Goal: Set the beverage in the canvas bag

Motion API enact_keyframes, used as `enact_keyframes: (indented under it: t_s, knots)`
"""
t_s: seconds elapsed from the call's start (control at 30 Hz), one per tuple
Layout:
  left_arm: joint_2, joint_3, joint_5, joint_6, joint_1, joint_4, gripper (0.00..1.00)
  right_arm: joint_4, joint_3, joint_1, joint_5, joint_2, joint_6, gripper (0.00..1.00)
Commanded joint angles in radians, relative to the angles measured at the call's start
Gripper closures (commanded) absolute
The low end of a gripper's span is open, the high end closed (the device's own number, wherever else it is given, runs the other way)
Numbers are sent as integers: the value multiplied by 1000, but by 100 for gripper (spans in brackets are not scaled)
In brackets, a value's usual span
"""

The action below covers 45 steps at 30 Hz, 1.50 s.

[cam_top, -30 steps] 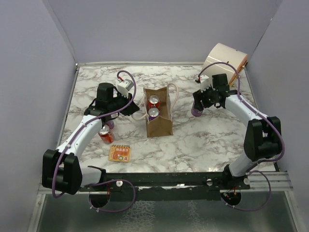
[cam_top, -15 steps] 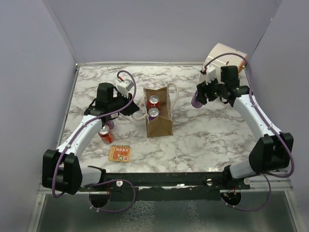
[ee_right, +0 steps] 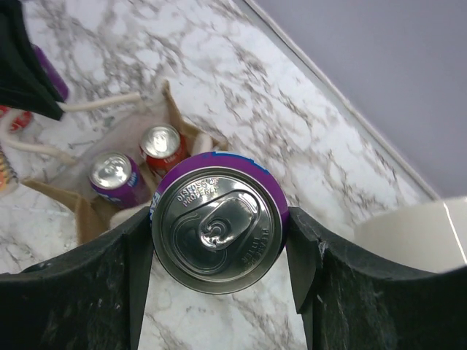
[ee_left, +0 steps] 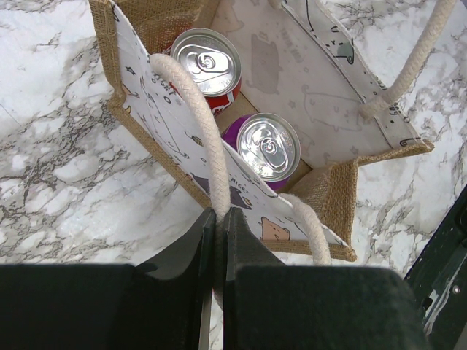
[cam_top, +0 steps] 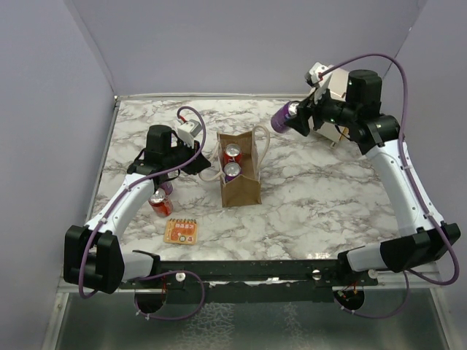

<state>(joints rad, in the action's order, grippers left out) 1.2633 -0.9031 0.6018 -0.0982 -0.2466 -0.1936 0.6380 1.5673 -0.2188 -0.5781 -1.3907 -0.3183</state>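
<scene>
The canvas bag [cam_top: 241, 191] stands upright mid-table, tan with cream rope handles. Inside it are a red can [ee_left: 206, 61] and a purple can [ee_left: 268, 147], tops up. My left gripper [ee_left: 217, 216] is shut on the bag's near handle [ee_left: 195, 109], holding that side out. My right gripper [cam_top: 290, 117] is high in the air, to the right of and behind the bag. It is shut on the beverage, a purple can [ee_right: 218, 230], which fills the gap between both fingers. The bag [ee_right: 86, 212] lies above and to the left of it in the right wrist view.
A red can [cam_top: 159, 205] and a purple can [cam_top: 167, 187] stand by my left forearm. An orange snack packet [cam_top: 181, 231] lies near the front. A large cream drum-shaped container [cam_top: 337, 82] sits at the back right corner, partly behind my right arm. Grey walls close three sides.
My right arm has lifted the purple can off the table and carried it up and left, toward the bag. The left gripper and the bag have not moved.
</scene>
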Motion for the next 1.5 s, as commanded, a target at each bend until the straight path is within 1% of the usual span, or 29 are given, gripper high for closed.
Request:
enact_keyframes:
  t_s: [0.0,0.2,0.27,0.4,0.67,1.2,1.33,1.47]
  knots:
    - [-1,-34,12,16,-8,-2,100,-29,131,-124,-61,11,-15,77]
    - [-7,-30,6,21,-8,-2,100,60,210,-315,11,-89,-83,78]
    - [-9,-28,1,24,-8,-3,100,84,207,-360,36,-125,-101,78]
    - [-13,-30,0,25,-8,-4,100,79,161,-412,99,-178,-118,78]
    - [-18,-27,-6,31,-8,-8,100,80,138,-430,227,-271,-156,81]
    - [-18,-23,-12,37,-8,-9,100,50,133,-430,467,-333,-145,84]
    - [-16,-23,-12,38,-8,-8,100,49,132,-429,480,-345,-139,84]
    - [-18,-23,-13,38,-8,-9,100,63,135,-430,441,-359,-127,84]
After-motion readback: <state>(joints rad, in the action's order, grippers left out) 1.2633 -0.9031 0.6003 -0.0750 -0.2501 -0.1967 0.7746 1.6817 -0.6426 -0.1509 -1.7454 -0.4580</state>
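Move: The right hand holds a purple Fanta can high over the table. The canvas bag's middle lies some 16 cm to its left, about 2 cm back and 24 cm below. In the bag, the Coke can stands roughly 19 cm left and 2 cm ahead of the hand, the other Fanta can 19 cm left and 5 cm back, both about 26 cm below. From the left hand the bag's middle is about 10 cm right, 2 cm ahead and 10 cm below. Swinging left and back towards the bag, with a slight rise at first, the right hand carries the Fanta can some 14 cm across, then sinks about 17 cm from the top of its arc while easing forward and a little back to the right. The wrist tips the fingers further down, ending roughly 30 degrees from where it began. The grip on the can stays shut; the left hand keeps its pinch on the rope handle. ##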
